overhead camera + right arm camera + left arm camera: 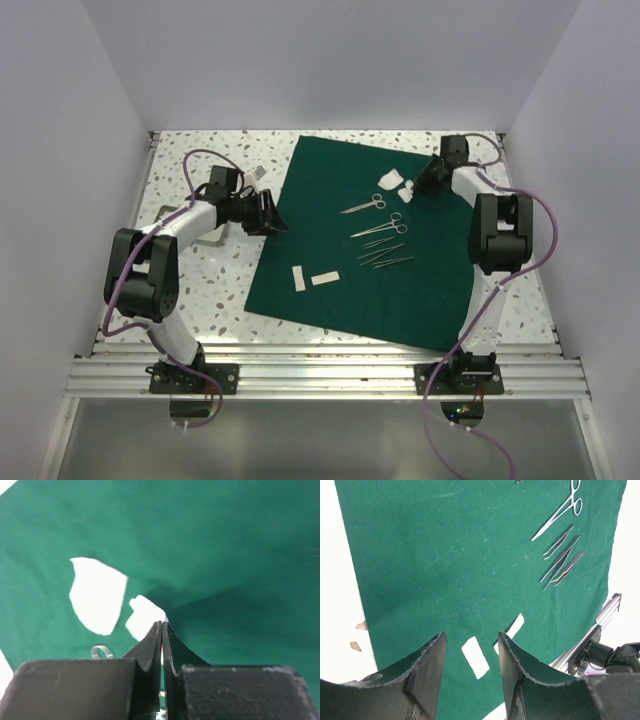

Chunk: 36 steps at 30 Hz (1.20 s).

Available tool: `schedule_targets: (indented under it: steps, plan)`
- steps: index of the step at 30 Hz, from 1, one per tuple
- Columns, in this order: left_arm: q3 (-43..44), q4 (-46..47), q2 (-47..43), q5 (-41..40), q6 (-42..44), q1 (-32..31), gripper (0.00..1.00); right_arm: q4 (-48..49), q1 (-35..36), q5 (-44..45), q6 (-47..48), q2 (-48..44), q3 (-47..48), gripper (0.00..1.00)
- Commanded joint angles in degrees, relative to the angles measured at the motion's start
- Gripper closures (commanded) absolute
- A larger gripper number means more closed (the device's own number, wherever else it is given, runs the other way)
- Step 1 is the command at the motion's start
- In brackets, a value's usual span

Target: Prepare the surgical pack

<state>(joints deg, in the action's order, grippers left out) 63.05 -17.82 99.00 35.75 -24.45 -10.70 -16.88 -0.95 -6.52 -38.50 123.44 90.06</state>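
The dark green drape [330, 290] lies spread flat on the table. On it are steel scissors [363, 206], a ring-handled clamp [380, 226], several forceps [385, 255], two flat white gauze strips [299, 278] and two gauze lumps [388, 180]. My right gripper [162, 622] is shut, its tips pinching the corner of the smaller gauze lump [142, 617]; the larger lump [97, 595] lies just to its left. My left gripper [471, 635] hangs open above the drape's left part, over a gauze strip [476, 657], holding nothing.
Speckled tabletop [200, 290] shows left of the drape and in a narrow band on the right [520, 300]. A small white object [258, 173] lies behind the left arm. An aluminium rail [330, 375] runs along the near edge. White walls close in three sides.
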Motion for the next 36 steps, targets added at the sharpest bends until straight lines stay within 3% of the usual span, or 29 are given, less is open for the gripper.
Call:
schedule_targets:
  steps: [1, 13, 22, 36]
  plan:
    - [0.06, 1.74, 0.23, 1.78, -0.16, -0.20, 0.51, -0.43, 2.27, 0.99, 1.50, -5.40, 4.68, 1.00]
    - [-0.38, 1.83, -0.04, 1.78, -0.07, -0.29, 0.51, -1.31, 6.66, -3.32, -0.78, -0.57, 15.58, 1.00]
    - [-0.38, 0.86, 0.14, 1.34, 0.63, -0.29, 0.51, -2.45, 6.14, -8.15, -0.88, 6.63, 20.76, 1.00]
    - [1.64, 0.33, 2.25, 1.52, 1.16, -0.29, 0.51, -3.86, 3.06, -11.14, -0.17, 9.98, 21.82, 1.00]
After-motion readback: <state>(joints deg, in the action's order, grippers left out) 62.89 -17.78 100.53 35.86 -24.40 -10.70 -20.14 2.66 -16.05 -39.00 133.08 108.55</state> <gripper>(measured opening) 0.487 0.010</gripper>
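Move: The right hand already has one gauze pinched just above the cloth. The last flat gauze, where this one is being taken, lies about 8 cm to its left and 4 cm farther out, some 2 cm below. The scissors are roughly 18 cm left and 7 cm back from the hand, and the clamp about 15 cm left and 15 cm back. From the idle left hand the flat gauze is some 22 cm ahead, 40 cm right and 7 cm lower. Up and over in an arc, leftward and forward, the right hand carries the pinched gauze towards the last flat one. It climbs about 10 cm, then sinks some 7 cm above that gauze, easing back right a little as it slows. The fingers stay shut and the wrist turns roughly 10 degrees counter-clockwise. ##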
